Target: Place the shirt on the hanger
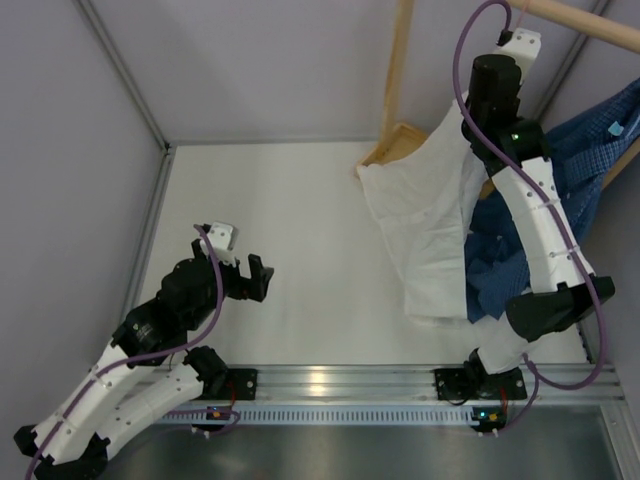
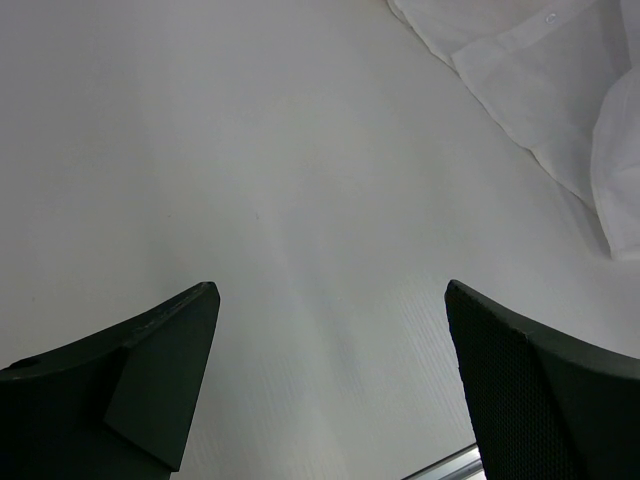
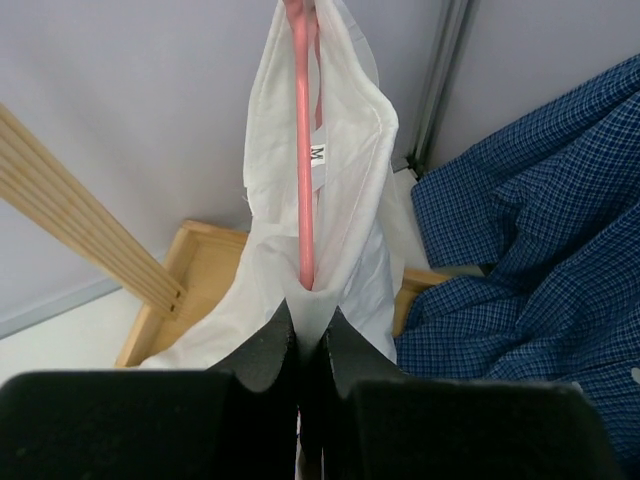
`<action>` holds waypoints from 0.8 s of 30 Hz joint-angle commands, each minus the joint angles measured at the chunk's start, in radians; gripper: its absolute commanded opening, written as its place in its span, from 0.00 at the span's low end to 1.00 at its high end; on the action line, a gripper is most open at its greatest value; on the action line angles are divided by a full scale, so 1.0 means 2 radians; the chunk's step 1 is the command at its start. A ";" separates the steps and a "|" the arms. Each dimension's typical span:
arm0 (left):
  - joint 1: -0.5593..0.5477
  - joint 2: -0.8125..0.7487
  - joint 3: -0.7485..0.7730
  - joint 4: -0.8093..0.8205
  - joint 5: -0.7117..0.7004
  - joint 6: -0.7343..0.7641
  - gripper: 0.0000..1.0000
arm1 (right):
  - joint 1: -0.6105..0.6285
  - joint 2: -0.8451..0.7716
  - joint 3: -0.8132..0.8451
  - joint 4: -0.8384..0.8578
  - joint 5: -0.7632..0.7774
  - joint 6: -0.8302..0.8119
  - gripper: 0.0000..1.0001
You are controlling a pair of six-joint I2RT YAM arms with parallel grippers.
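Note:
The white shirt [image 1: 430, 215] hangs from near the rack, its lower part trailing onto the table. In the right wrist view the shirt [image 3: 350, 190] drapes over the thin pink hanger [image 3: 305, 150], a size label showing beside the wire. My right gripper [image 3: 310, 322] is shut on a fold of the shirt right where the hanger's wire enters the cloth. The hanger is hidden in the top view. My left gripper [image 1: 260, 279] stays well above the table at the left, open and holding nothing [image 2: 330, 300]; a corner of the shirt [image 2: 540, 70] lies ahead of it to the right.
A blue checked shirt [image 1: 575, 165] hangs to the right of the white one [image 3: 540, 250]. The light wooden rack's post [image 1: 400, 60] and base [image 1: 395, 143] stand at the back right [image 3: 80, 215]. Grey walls enclose the table.

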 commanded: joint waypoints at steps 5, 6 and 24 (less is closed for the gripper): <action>0.004 0.004 -0.002 0.025 -0.004 -0.003 0.98 | 0.011 0.004 0.017 0.058 -0.006 0.029 0.00; 0.004 0.004 -0.002 0.024 -0.006 -0.002 0.98 | 0.014 0.010 0.025 0.058 -0.005 0.032 0.00; 0.063 0.010 -0.001 0.027 0.005 -0.005 0.98 | 0.070 0.053 0.075 0.063 0.169 0.157 0.00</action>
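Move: Up by the wooden rod, the right hand still pinches the near shoulder of the pink hanger with the white shirt on it; the nearest stretch of rod is roughly 10 cm ahead, 3 cm right and some 12 cm above. The left post stands about 18 cm left and 10 cm ahead; the blue shirt hangs some 18 cm right, 2 cm back and 20 cm lower. From the left hand that rod stretch is about 35 cm ahead, 48 cm right and 31 cm up. Swinging the hung shirt left beneath the rod, towards the left post, the right hand travels about 5 cm with a smaller reach forward and a slight rise, keeping its closed pinch on hanger and cloth. Its left side rolls up and the fingers tip upward, some 10 degrees each, turning a little clockwise late on. The open, empty left hand eases some 2.5 cm left and forward. ##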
